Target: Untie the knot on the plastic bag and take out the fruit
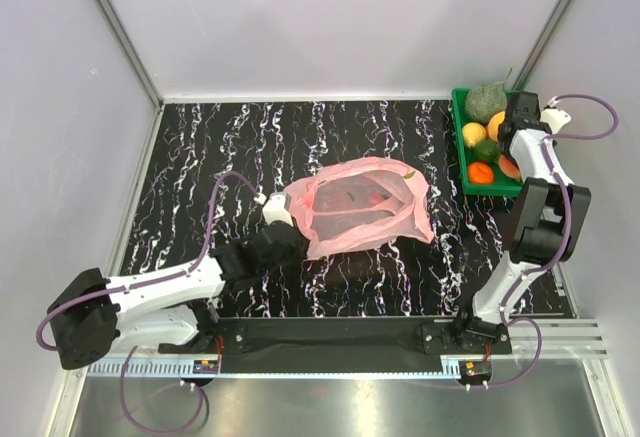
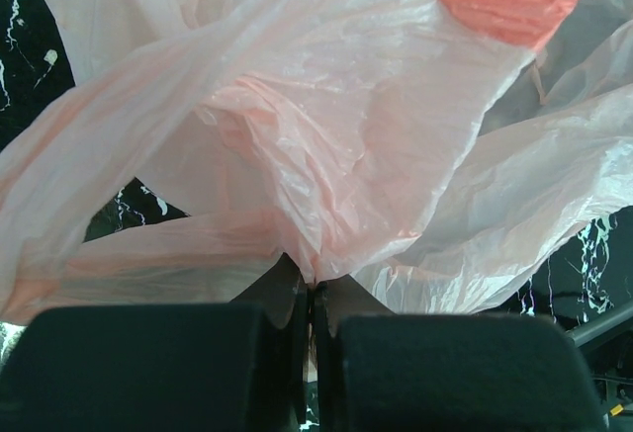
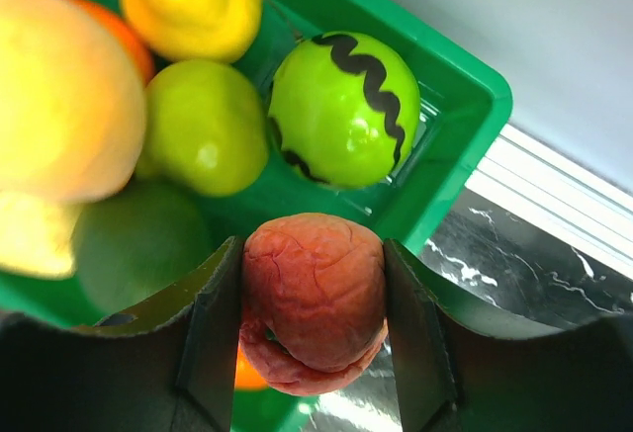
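Observation:
The pink plastic bag (image 1: 360, 207) lies crumpled at mid-table with its mouth loose, and no knot shows. Reddish shapes (image 1: 370, 197) show through the film. My left gripper (image 1: 290, 225) sits at the bag's left edge, and in the left wrist view it (image 2: 313, 284) is shut on a pinch of the bag's pink film (image 2: 346, 135). My right gripper (image 1: 510, 157) hangs over the green tray (image 1: 458, 117) at the far right. In the right wrist view it (image 3: 313, 249) is shut on a wrinkled reddish-pink fruit (image 3: 315, 294) above the tray's corner (image 3: 455, 106).
Inside the tray lie a netted grey-green melon (image 1: 487, 102), a yellow fruit (image 3: 188, 2), two green fruits (image 3: 203, 126), one with a black wavy line (image 3: 344, 106), and a large peach-orange fruit (image 3: 59, 96). White walls enclose the black marbled table (image 1: 200, 157) on three sides.

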You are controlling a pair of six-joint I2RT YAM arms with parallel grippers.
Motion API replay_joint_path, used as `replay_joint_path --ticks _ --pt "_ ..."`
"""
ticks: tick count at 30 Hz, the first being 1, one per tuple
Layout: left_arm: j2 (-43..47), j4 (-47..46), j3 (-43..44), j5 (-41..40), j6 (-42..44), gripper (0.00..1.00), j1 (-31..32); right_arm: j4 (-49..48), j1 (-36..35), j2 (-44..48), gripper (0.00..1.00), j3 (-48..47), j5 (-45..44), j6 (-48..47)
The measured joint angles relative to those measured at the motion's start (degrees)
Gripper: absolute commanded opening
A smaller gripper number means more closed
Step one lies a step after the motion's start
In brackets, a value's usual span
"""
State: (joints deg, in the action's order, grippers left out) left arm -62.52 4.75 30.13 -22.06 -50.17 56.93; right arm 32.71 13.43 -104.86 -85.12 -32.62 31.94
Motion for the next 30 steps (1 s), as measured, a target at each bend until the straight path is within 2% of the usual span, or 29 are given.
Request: replay_joint_path --ticks 1,2,3,6,7,10,12,19,23,27,30 --pt "-0.2 0.6 0.5 0.0 0.2 0.00 0.0 0.1 0.3 -1.1 0.03 -0.6 -0.3 0.4" --pt "-0.3 1.4 1.1 0.0 0.3 0.00 0.0 0.1 0.5 -2.2 0.10 -1.2 -0.7 0.8" --pt "-0.3 2.0 1.5 0.0 0.3 0.00 0.0 0.0 0.8 -3.1 0.26 -1.6 -0.9 1.2" --pt "-0.2 3.1 2.0 0.0 0.4 0.00 0.0 -0.3 1.5 -4.0 0.42 -1.3 -0.9 2.3" --pt "-0.2 3.4 2.0 0.0 0.4 0.00 0.0 -0.5 1.8 -4.0 0.61 -1.3 -0.9 2.4" --pt "-0.1 4.7 2.0 0.0 0.4 0.00 0.0 -1.4 2.4 -4.1 0.89 -1.7 -0.8 2.8" --pt "0.0 5.4 2.0 0.0 0.3 0.00 0.0 -1.5 2.7 -4.1 1.00 -2.1 -0.7 2.8" --pt "0.9 6.4 2.0 0.0 0.3 0.00 0.0 -2.9 2.8 -4.1 1.00 -2.4 2.5 2.4" --pt "1.8 6.4 2.0 0.0 0.3 0.00 0.0 -5.7 2.8 -1.4 1.00 0.1 8.7 1.8" --pt "2.1 6.3 2.0 0.0 0.2 0.00 0.0 -10.3 2.8 10.8 1.00 8.0 22.5 -0.1" --pt "2.1 5.7 2.0 0.0 0.0 0.00 0.0 -15.3 2.6 22.1 1.00 11.2 36.9 -0.7"
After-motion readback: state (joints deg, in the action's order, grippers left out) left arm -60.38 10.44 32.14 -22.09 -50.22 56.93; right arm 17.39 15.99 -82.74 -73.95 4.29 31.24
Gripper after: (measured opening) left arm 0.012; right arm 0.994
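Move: The right gripper holds the red fruit just above its place near the green tray's front edge, a gap about 1 cm ahead, 2 cm right and 4 cm down. The orange lies 5 cm left and 2 cm ahead, the striped green ball 8 cm right and 4 cm ahead, the lime 8 cm ahead and 2 cm right, all some 5 cm below. From the left gripper that gap is roughly 20 cm ahead and 56 cm right, about level. Ease the right gripper about 2 cm down and to the right, lowering the held red fruit into the gap between the orange and the striped green ball, then open the fingers wide to let go. Pause low, edging a little forward, then lift away fast and swing left, up some 13 cm, turning the wrist counter-clockwise with the fingers tipping up and still wide open. ##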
